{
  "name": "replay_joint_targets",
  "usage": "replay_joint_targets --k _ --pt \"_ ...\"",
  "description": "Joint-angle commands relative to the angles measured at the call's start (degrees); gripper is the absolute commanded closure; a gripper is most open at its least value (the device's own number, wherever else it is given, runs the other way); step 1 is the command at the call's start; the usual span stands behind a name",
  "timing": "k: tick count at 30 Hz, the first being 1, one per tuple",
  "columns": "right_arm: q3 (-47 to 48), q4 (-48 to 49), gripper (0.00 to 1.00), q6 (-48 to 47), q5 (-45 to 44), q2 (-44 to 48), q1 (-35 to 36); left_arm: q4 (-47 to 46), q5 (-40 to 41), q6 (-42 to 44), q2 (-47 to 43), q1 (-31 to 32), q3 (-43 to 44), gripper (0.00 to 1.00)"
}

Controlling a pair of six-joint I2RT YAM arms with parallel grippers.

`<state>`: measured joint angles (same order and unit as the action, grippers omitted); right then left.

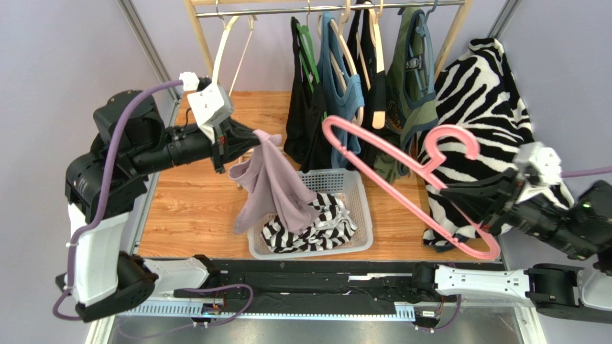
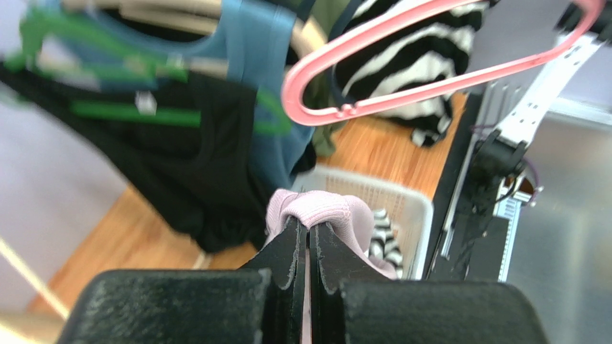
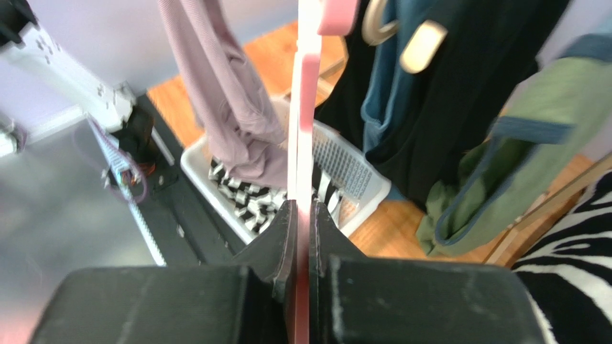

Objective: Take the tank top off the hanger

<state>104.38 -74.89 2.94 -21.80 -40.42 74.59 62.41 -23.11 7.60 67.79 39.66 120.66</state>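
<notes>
A pale pink tank top [image 1: 271,185] hangs free of the hanger, pinched at its top by my left gripper [image 1: 253,137], which is shut on it; the left wrist view shows the fabric [image 2: 323,213] bunched over my closed left gripper [image 2: 309,229]. Its hem droops over the white basket [image 1: 359,192]. A bare pink hanger [image 1: 388,170] is held out to the right by my right gripper [image 1: 447,192], shut on it near the hook. In the right wrist view the hanger [image 3: 304,107] runs edge-on out of my right gripper [image 3: 302,211], apart from the tank top [image 3: 228,100].
The basket holds a black-and-white striped garment [image 1: 316,226]. Behind it a wooden rack [image 1: 330,8] carries black, blue and green tops on hangers [image 1: 345,79]. A zebra-print cloth [image 1: 483,100] is draped at the right. A black rail [image 1: 316,276] runs along the near edge.
</notes>
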Motion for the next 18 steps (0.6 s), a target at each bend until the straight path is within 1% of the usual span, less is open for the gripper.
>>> replay_joint_targets --k 1,2,4,6,8,12,18 --pt "0.83 8.27 1.00 -2.76 -4.46 1.05 -1.55 -3.88 -0.10 3.28 7.87 8.14 14.38 1.00" --pt "0.39 8.45 1.00 -4.59 -4.91 0.44 -1.55 -3.88 0.78 4.09 9.28 9.55 16.60 1.00" --pt "-0.14 8.80 1.00 -4.87 -6.14 -0.88 -1.64 -3.79 2.98 6.28 12.80 12.97 21.17 1.00" --pt "-0.84 9.15 1.00 -5.14 -7.02 -1.32 -1.55 -4.05 3.86 7.25 14.64 14.30 22.42 1.00" --pt "-1.45 10.11 1.00 -5.31 -7.55 -0.97 -1.55 -4.58 4.83 7.96 15.09 15.45 21.99 1.00" --pt "-1.90 10.99 1.00 -5.57 -7.99 0.25 -1.55 -5.81 7.20 9.36 14.92 15.45 18.74 1.00" --pt "-2.51 12.40 1.00 -6.10 -9.04 1.84 -1.55 -7.13 10.37 13.32 14.56 15.45 16.98 1.00"
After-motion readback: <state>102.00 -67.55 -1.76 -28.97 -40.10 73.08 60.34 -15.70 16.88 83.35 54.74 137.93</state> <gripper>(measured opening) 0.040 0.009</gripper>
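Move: The pink tank top already hangs free of its hanger, from the shut left fingers; the basket it is bound for lies about 10 cm to that hand's right, 4 cm ahead and some 45 cm below. The bare pink hanger's near end is roughly 13 cm right and 3 cm ahead, about level; the black tank top hangs 22 cm ahead, 9 cm right, 20 cm lower. From the right hand, the basket is about 27 cm left, 11 cm ahead, 40 cm below. The pink tank top, still pinched at its upper edge, is carried about 8 cm to the right above the basket by the left hand, which climbs some 5 cm on the way, then sinks back about 2 cm as its wrist turns roughly 15 degrees. Fingers stay shut. The right hand keeps hold of the empty pink hanger, easing a couple of centimetres forward and up. ##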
